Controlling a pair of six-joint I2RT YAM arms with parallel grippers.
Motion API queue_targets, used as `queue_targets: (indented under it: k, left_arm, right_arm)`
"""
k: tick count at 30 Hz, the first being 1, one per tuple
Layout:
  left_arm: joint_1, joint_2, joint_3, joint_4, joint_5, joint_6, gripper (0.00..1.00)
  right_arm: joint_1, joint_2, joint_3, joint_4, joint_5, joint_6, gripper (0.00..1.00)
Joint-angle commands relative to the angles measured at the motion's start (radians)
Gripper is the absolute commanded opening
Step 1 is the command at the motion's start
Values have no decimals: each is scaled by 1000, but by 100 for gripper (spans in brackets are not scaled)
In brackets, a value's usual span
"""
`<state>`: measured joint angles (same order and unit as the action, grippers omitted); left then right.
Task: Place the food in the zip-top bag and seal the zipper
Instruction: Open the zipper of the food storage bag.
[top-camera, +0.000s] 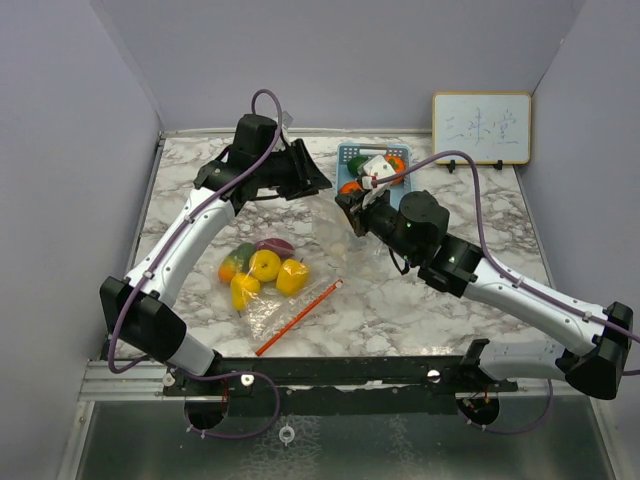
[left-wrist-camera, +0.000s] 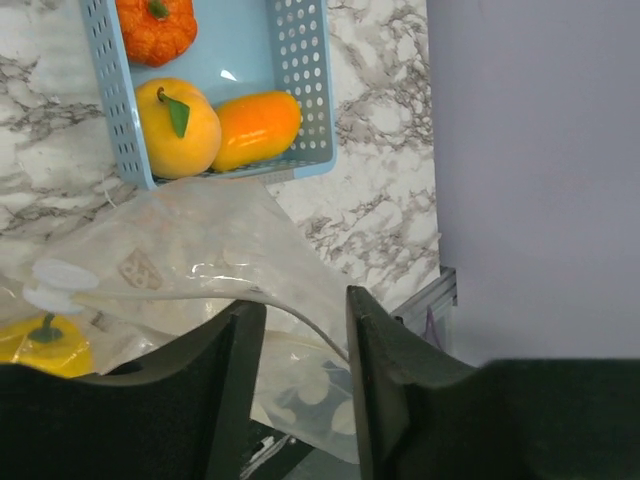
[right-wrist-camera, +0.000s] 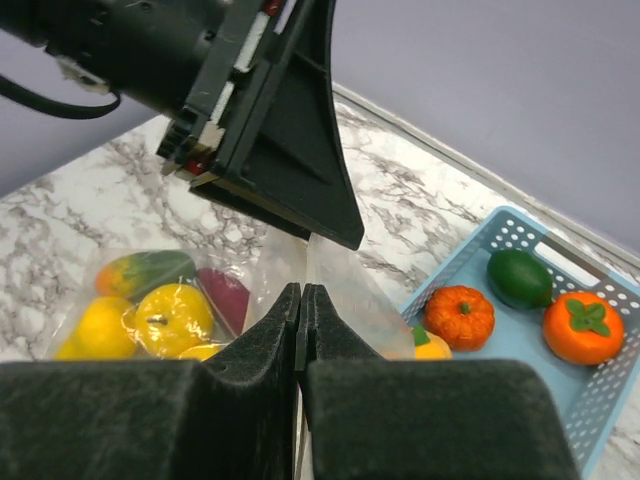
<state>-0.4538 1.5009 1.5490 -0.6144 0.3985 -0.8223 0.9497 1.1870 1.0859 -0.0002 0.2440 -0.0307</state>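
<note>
The clear zip-top bag (top-camera: 322, 262) lies mid-table, a red stick toward the near edge. Several pieces of food (top-camera: 262, 268) sit inside it: yellow, green-orange and purple. More food (right-wrist-camera: 460, 315) fills the light blue basket (top-camera: 345, 155) behind the bag. My right gripper (right-wrist-camera: 301, 292) is shut on the bag's upper film (right-wrist-camera: 345, 285), holding the mouth lifted. My left gripper (left-wrist-camera: 305, 312) hovers at the bag's mouth beside the basket. Its jaws stand apart, and the bag's rim (left-wrist-camera: 200, 255) arcs between them.
The basket (left-wrist-camera: 300, 100) holds an orange pumpkin (left-wrist-camera: 155, 25), a yellow fruit (left-wrist-camera: 178, 125) and an orange one (left-wrist-camera: 257, 128), plus a green lime (right-wrist-camera: 520, 278). A small whiteboard (top-camera: 481, 127) leans on the back wall. Grey walls enclose the marble table (top-camera: 450, 310).
</note>
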Motion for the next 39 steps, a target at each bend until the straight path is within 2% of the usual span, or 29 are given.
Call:
queue_targets:
  k: [1,2,3,4,6,9,12,14,17,25,33,36,39]
  left_arm:
    - [-3,22,40,13,-23,59,31]
    - [-4,24,41,17,-21,62,21]
    - [-3,24,42,22,-20,67,3]
    - [-3,24,43,25,-17,70,0]
    - [-3,18,47,23,-31,80,0]
    - [-3,-8,69,-20,-124,119,0]
    - [-3,-40,74,-38,-186,151,0]
    - [-3,-51,70,-39,-191,155,0]
    - [-3,-59,58,-34,-183,157,0]
    - [-3,-70,42,-32,-194,185,0]
    - [-4,-73,14,-29,-209,198,0]
    - [-5,-74,1,-15,-223,191,0]
    - [-5,-77,-13,4,-238,175,0]
  right_arm:
    - [4,-16,25,-24,-105,11,2]
    - [4,-16,24,-27,-104,12,2]
    - [4,-15,25,-31,-102,13,2]
    - [4,-12,25,-37,-93,15,2]
    - [4,2,40,-64,-59,21,4]
    - [4,20,69,-100,30,31,34]
    - [4,55,109,-129,47,-7,48]
    - [4,89,140,-153,47,-22,54]
    - [4,138,187,-183,37,-29,57]
    - [4,195,263,-230,-45,31,57]
    - [4,173,273,-258,-67,86,57]
    - [4,225,336,-354,-44,155,58]
    - [4,250,355,-403,36,299,60]
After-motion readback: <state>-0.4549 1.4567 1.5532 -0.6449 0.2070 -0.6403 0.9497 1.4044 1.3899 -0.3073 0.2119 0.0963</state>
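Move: The food storage bag's rim runs between the left hand's half-open fingers, at or about 1 cm below the hand point. From the shut right fingers, already holding the rim nearer the base, that same stretch lies about 3 cm ahead, 2 cm left and 2 cm higher. From the left hand, the blue basket is some 7 cm farther out, 12 cm right; the fruit-filled bag about 14 cm back, 12 cm left; both roughly 23 cm below. The left fingers snap shut and pinch the bag's rim, then carry it slightly forward and about 3 cm left, rising a couple of centimetres and sinking again as the wrist tips the fingers up some 10 degrees. Once that grip is made, the right hand, after easing back 1 cm, opens to over half and lets go of the rim, then shifts left about 3 cm from there, a little forward and down, its fingers tipping down around the hanging bag. ##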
